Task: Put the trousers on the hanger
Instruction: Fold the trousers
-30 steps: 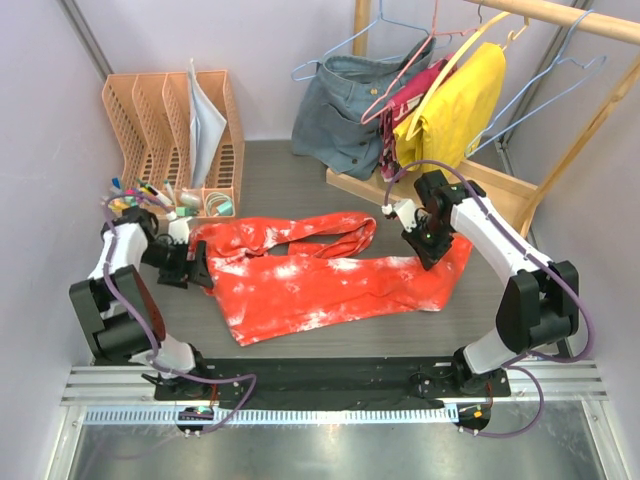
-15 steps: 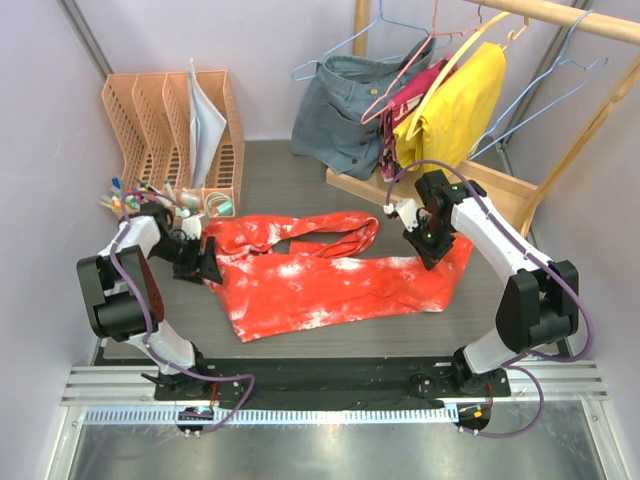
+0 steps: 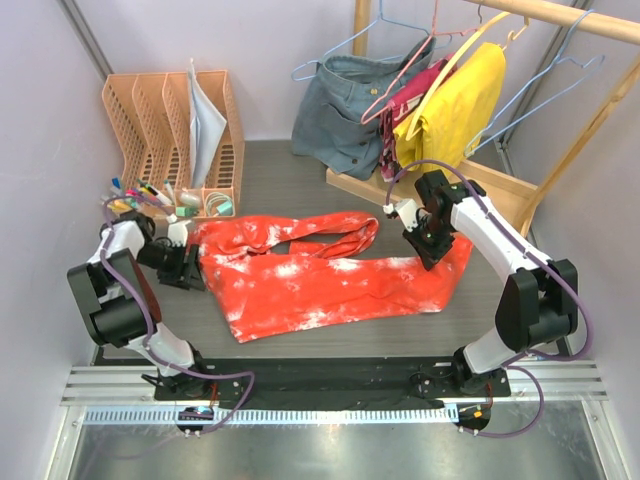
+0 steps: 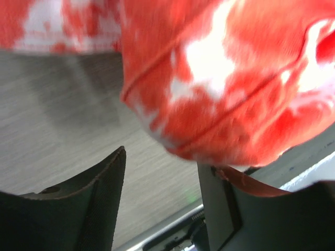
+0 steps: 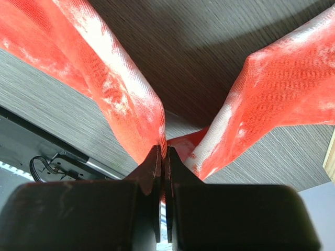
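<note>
The red-orange trousers (image 3: 330, 275) with white splotches lie spread flat across the table. My left gripper (image 3: 188, 268) sits at their left edge. In the left wrist view it (image 4: 163, 159) is open, with bare table between the fingers. The trousers' hem (image 4: 220, 99) bunches just ahead of the tips and drapes over the right finger (image 4: 217, 204). My right gripper (image 3: 432, 245) is at the trousers' right end. In the right wrist view it (image 5: 163, 151) is shut on a pinched fold of the trousers (image 5: 120, 99). A light-blue wire hanger (image 3: 560, 62) hangs bare on the wooden rail at the far right.
An orange file organiser (image 3: 170, 120) stands at the back left, with pens and tape rolls (image 3: 165, 200) in front of it. On the wooden rack (image 3: 480, 185) hang a grey-blue denim garment (image 3: 350, 110), a yellow garment (image 3: 455, 110) and a pink hanger (image 3: 405, 85).
My left gripper pushed right into the trousers' left edge, then drew back left a little, and its jaws have narrowed. The right arm has not moved.
</note>
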Motion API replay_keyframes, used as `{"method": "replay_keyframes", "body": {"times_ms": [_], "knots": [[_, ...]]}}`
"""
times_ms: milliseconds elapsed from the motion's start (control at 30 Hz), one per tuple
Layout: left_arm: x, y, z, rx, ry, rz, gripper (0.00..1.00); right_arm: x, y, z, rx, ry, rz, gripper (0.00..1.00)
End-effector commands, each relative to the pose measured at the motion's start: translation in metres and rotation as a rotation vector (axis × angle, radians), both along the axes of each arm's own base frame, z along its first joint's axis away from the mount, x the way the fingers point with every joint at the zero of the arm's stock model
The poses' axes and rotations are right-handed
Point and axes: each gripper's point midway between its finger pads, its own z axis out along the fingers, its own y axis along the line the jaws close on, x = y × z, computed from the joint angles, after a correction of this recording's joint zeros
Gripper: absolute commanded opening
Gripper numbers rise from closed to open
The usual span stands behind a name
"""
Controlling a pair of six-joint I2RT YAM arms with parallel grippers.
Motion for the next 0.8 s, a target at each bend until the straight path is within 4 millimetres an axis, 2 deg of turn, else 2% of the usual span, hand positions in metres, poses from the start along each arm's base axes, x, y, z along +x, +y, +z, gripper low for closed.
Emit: {"method": "replay_keyframes", "body": {"times_ms": [0, 167, 300, 400, 433, 467, 500, 533, 567, 600, 633, 667, 733, 767], "knots": [[0.023, -0.014, -0.005, -0.022, -0.059, -0.014, 0.59, 0.006, 0.001, 0.009, 0.007, -0.018, -0.015, 0.01], [0.048, -0.029, -0.018, 0.025, -0.074, -0.013, 0.56, 0.007, 0.001, 0.009, 0.006, -0.018, -0.02, 0.01], [0.057, -0.04, -0.021, 0.042, -0.077, -0.024, 0.52, 0.006, 0.001, 0.009, 0.005, -0.02, -0.02, 0.01], [0.062, -0.042, -0.02, 0.07, -0.107, -0.022, 0.37, 0.005, 0.0, 0.008, 0.002, -0.018, -0.019, 0.01], [0.064, -0.041, -0.014, 0.078, -0.108, -0.021, 0.21, 0.005, -0.001, 0.008, -0.002, -0.021, -0.015, 0.01], [0.062, -0.039, -0.01, 0.082, -0.099, -0.023, 0.14, 0.005, -0.003, 0.009, -0.008, -0.023, -0.013, 0.01], [0.047, -0.039, -0.004, 0.074, -0.046, -0.052, 0.07, 0.005, -0.003, 0.01, -0.012, -0.031, -0.008, 0.01], [0.05, -0.033, 0.009, 0.084, -0.052, -0.053, 0.0, 0.004, -0.005, 0.013, -0.019, -0.041, 0.003, 0.01], [0.046, -0.023, 0.023, 0.097, -0.063, -0.032, 0.0, 0.002, -0.007, 0.015, -0.022, -0.043, 0.009, 0.01], [0.024, -0.022, 0.035, 0.089, 0.012, -0.036, 0.0, 0.0, -0.008, 0.017, -0.025, -0.046, 0.011, 0.01], [0.028, -0.013, 0.055, 0.116, -0.031, -0.074, 0.0, -0.002, -0.01, 0.022, -0.03, -0.059, 0.024, 0.01], [0.019, 0.003, 0.073, 0.187, -0.041, -0.074, 0.0, -0.008, -0.012, 0.024, -0.035, -0.05, 0.027, 0.01], [0.005, 0.021, 0.106, 0.28, -0.069, -0.116, 0.0, -0.016, -0.015, 0.034, -0.032, -0.073, 0.035, 0.01], [-0.002, 0.041, 0.118, 0.381, -0.071, -0.115, 0.0, -0.023, -0.016, 0.035, -0.033, -0.066, 0.042, 0.01]]}}
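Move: The left hand's open fingers hang just short of the red trousers' left edge, which lies about 4 cm ahead, 4 cm to the right and some 3 cm lower. Beyond the edge, the pens in the tray stand roughly 14 cm ahead of this hand and 8 cm to its left, the cable box about 13 cm ahead and 6 cm to its right. From the right hand, which already grips the other end, that left edge is some 45 cm left, 2 cm ahead and 8 cm below. The left hand reaches about 6 cm diagonally forward and right while sinking some 2.5 cm to the trousers' left edge, wrist almost unturned, and there its half-open fingers shut and pinch the cloth. It then lifts about 6 cm, swinging some 3 cm back to the left with the pinched cloth, while the right hand stays nearly in place and keeps its closed hold on the other end. ##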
